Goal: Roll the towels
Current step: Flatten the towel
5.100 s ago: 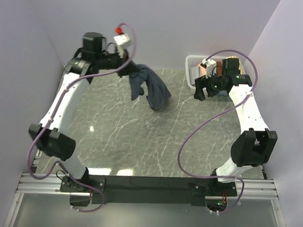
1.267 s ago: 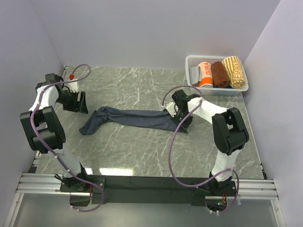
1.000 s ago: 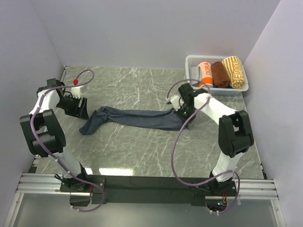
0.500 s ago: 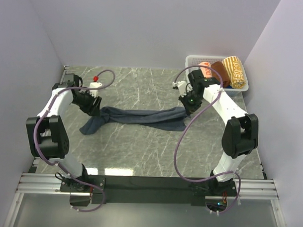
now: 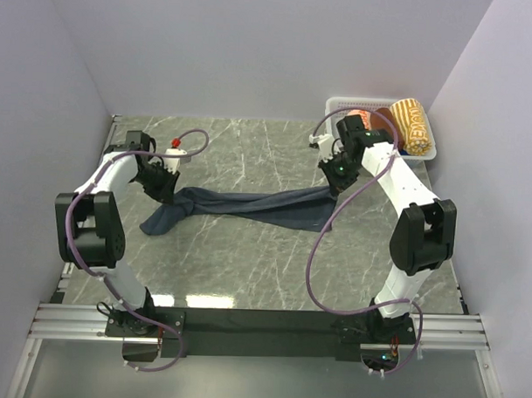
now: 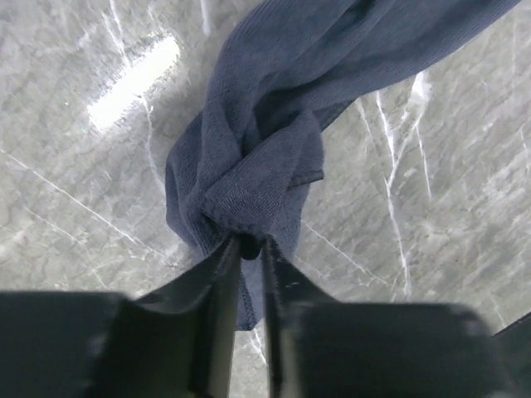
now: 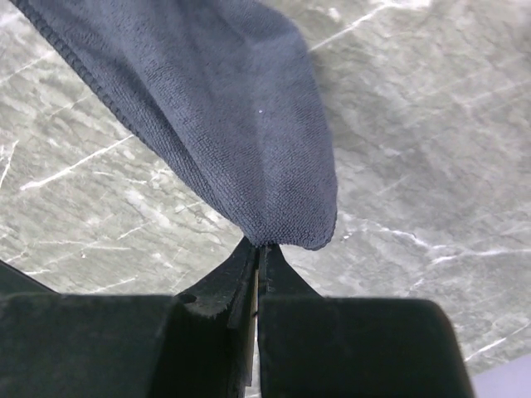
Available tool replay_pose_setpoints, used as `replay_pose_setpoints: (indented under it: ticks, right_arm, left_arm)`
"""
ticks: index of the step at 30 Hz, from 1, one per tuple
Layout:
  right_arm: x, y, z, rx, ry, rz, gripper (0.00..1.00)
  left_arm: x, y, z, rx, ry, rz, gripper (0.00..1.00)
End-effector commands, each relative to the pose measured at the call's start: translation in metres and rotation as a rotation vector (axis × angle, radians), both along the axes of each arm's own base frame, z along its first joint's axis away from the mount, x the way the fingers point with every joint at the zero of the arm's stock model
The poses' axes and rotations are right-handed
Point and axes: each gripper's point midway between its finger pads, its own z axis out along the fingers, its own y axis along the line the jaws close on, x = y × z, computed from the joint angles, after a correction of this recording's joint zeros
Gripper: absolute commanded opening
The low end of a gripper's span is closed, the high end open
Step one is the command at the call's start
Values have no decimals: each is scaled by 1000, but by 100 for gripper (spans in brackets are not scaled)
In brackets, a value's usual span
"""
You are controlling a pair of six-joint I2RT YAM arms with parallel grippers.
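Observation:
The dark navy towel (image 5: 248, 204) lies stretched into a long, bunched strip across the middle of the marble table. My left gripper (image 5: 167, 189) is at the strip's left part, just above its crumpled left end. In the left wrist view the towel (image 6: 265, 166) gathers into a knot-like bunch, and the left gripper (image 6: 249, 245) is shut on that bunch. My right gripper (image 5: 336, 184) holds the strip's right end a little off the table. In the right wrist view the right gripper (image 7: 259, 245) is shut on a corner of the towel (image 7: 232, 108).
A white lattice basket (image 5: 335, 104) stands at the back right, holding rolled towels (image 5: 407, 125) in orange, brown and yellow stripes. It is just behind the right arm. Walls close in the table (image 5: 246, 268) on the left, back and right.
My left gripper moved right onto the towel's left part and closed on a bunch of it. My right gripper carried the right end back and rightward, lifting it.

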Motion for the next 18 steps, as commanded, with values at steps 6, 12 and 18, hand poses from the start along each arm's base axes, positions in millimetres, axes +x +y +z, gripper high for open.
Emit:
replay_pose_setpoints:
  ticks: [6, 12, 18]
  right_arm:
    - [24, -17, 34, 40, -65, -81, 0]
    - [36, -36, 56, 54, -122, -143, 0]
    - [42, -55, 68, 46, -177, -192, 0]
  left_arm:
    - [44, 7, 62, -95, -117, 92, 1]
    - [62, 38, 106, -164, -201, 180, 1]
    - [68, 66, 121, -195, -252, 290, 1]
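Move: The towel's bunched left end sits right at the left hand's nearly shut fingertips, about 1 cm below them; its loose near-left corner lies roughly 6 cm back, 4 cm to the left and 4 cm down. The right hand already holds the far-right corner up off the table. From there the towel's middle is about 20 cm left, 2 cm back and 9 cm down, the near-right corner some 7 cm straight back and 9 cm down, and the basket's middle around 16 cm ahead, 10 cm right and 6 cm down. The left hand shuts its fingers on the bunched towel end, then lifts it some 10 cm while carrying it forward and swinging out left, away from the right hand, the wrist turning about 15 degrees counter-clockwise and the fingertips tilting forward. Keeping its pinch on the far-right corner, the right hand draws the other way, about 5 cm to the right with nearly as much lift and forward travel towards the basket, turning slightly clockwise. ##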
